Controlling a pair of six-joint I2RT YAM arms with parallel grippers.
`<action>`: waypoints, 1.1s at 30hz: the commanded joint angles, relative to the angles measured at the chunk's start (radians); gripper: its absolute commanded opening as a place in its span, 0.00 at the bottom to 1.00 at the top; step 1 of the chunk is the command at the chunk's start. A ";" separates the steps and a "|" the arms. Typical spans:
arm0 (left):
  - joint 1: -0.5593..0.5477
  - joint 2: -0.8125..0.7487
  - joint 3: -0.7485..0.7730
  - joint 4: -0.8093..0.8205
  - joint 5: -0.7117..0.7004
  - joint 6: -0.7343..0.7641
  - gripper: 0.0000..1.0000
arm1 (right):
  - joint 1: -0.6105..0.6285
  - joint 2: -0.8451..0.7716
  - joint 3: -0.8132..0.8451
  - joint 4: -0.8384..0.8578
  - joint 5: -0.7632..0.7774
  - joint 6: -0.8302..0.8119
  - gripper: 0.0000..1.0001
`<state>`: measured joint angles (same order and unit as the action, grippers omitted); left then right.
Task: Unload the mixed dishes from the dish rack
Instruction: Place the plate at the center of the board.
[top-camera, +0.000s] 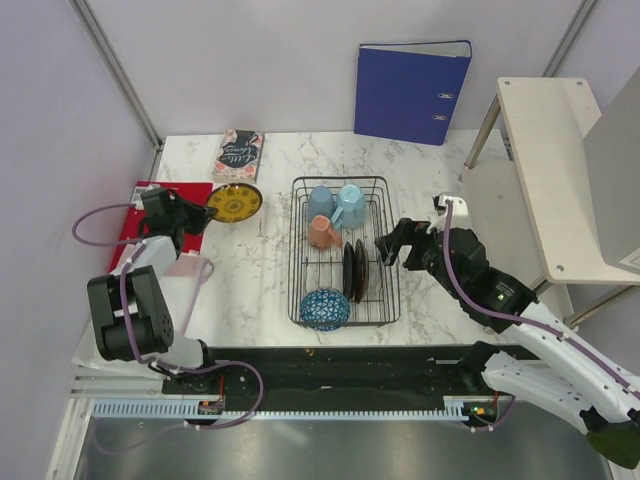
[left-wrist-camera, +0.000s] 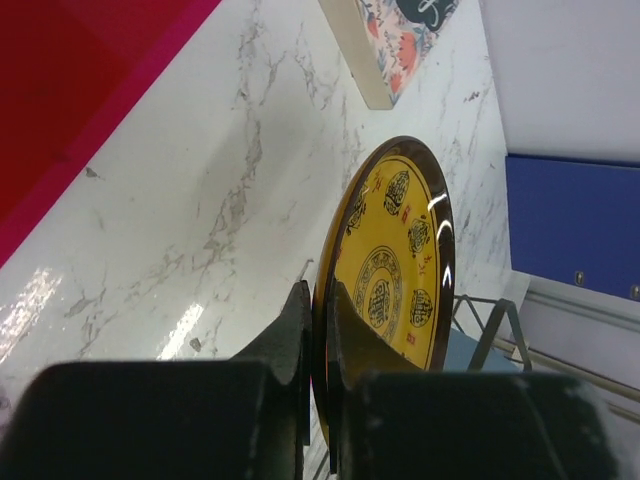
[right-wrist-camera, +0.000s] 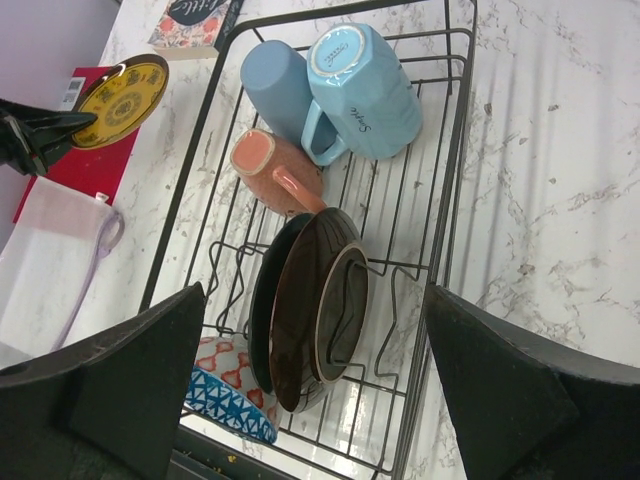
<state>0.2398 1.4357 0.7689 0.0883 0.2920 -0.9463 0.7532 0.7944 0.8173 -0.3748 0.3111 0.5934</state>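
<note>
The black wire dish rack (top-camera: 384, 300) stands mid-table and holds two blue mugs (top-camera: 338, 204), a salmon-orange cup (top-camera: 322, 232), upright black dishes (top-camera: 353, 270) and a blue net-patterned bowl (top-camera: 325, 308). They also show in the right wrist view: mugs (right-wrist-camera: 360, 92), cup (right-wrist-camera: 275, 170), dishes (right-wrist-camera: 315, 310), bowl (right-wrist-camera: 228, 400). My left gripper (top-camera: 200, 206) is shut on the rim of the yellow-and-red plate (top-camera: 235, 202), left of the rack; the plate (left-wrist-camera: 395, 260) is tilted, mostly face-up, between the fingers. My right gripper (top-camera: 390, 250) is open, empty, at the rack's right side.
A book (top-camera: 238, 154) lies at the back left, a red mat (top-camera: 143, 205) and a white cloth (top-camera: 190, 275) at the left. A blue binder (top-camera: 410, 90) stands against the back wall. A white side table (top-camera: 560, 170) is at the right.
</note>
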 joint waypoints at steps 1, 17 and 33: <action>0.010 0.080 0.082 0.059 0.010 0.049 0.02 | 0.000 -0.006 -0.017 0.016 -0.007 -0.014 0.98; 0.039 0.357 0.205 -0.025 -0.043 0.112 0.02 | 0.000 0.005 -0.049 0.022 -0.004 0.002 0.98; 0.041 0.338 0.204 -0.180 -0.027 0.093 0.37 | 0.001 0.046 -0.059 0.050 -0.027 0.003 0.98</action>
<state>0.2783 1.8229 0.9951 -0.0319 0.2642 -0.8639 0.7532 0.8391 0.7723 -0.3679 0.2928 0.5972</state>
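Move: The yellow plate, still pinched by its left rim in the left hand, is bound for bare marble about 6 cm ahead, 4 cm to the right and 10 cm below. The book's middle lies some 17 cm beyond that spot and 2 cm farther right; the red folder's middle is about 2 cm ahead of this hand and 16 cm left, and the dish rack 4 cm back and 35 cm right. From the right hand, the spot lies roughly 21 cm ahead, 42 cm left and 22 cm down. The yellow plate is lowered some 8 cm to the marble by the left hand, drifting about 3 cm forward and 3 cm left towards the red folder while the fingers tip down roughly 10 degrees. Then the left fingers open about a quarter of their range at its rim, the hand easing about 1 cm back and down as it tips a little further. The open right hand sinks 3 cm beside the rack, touching nothing. ##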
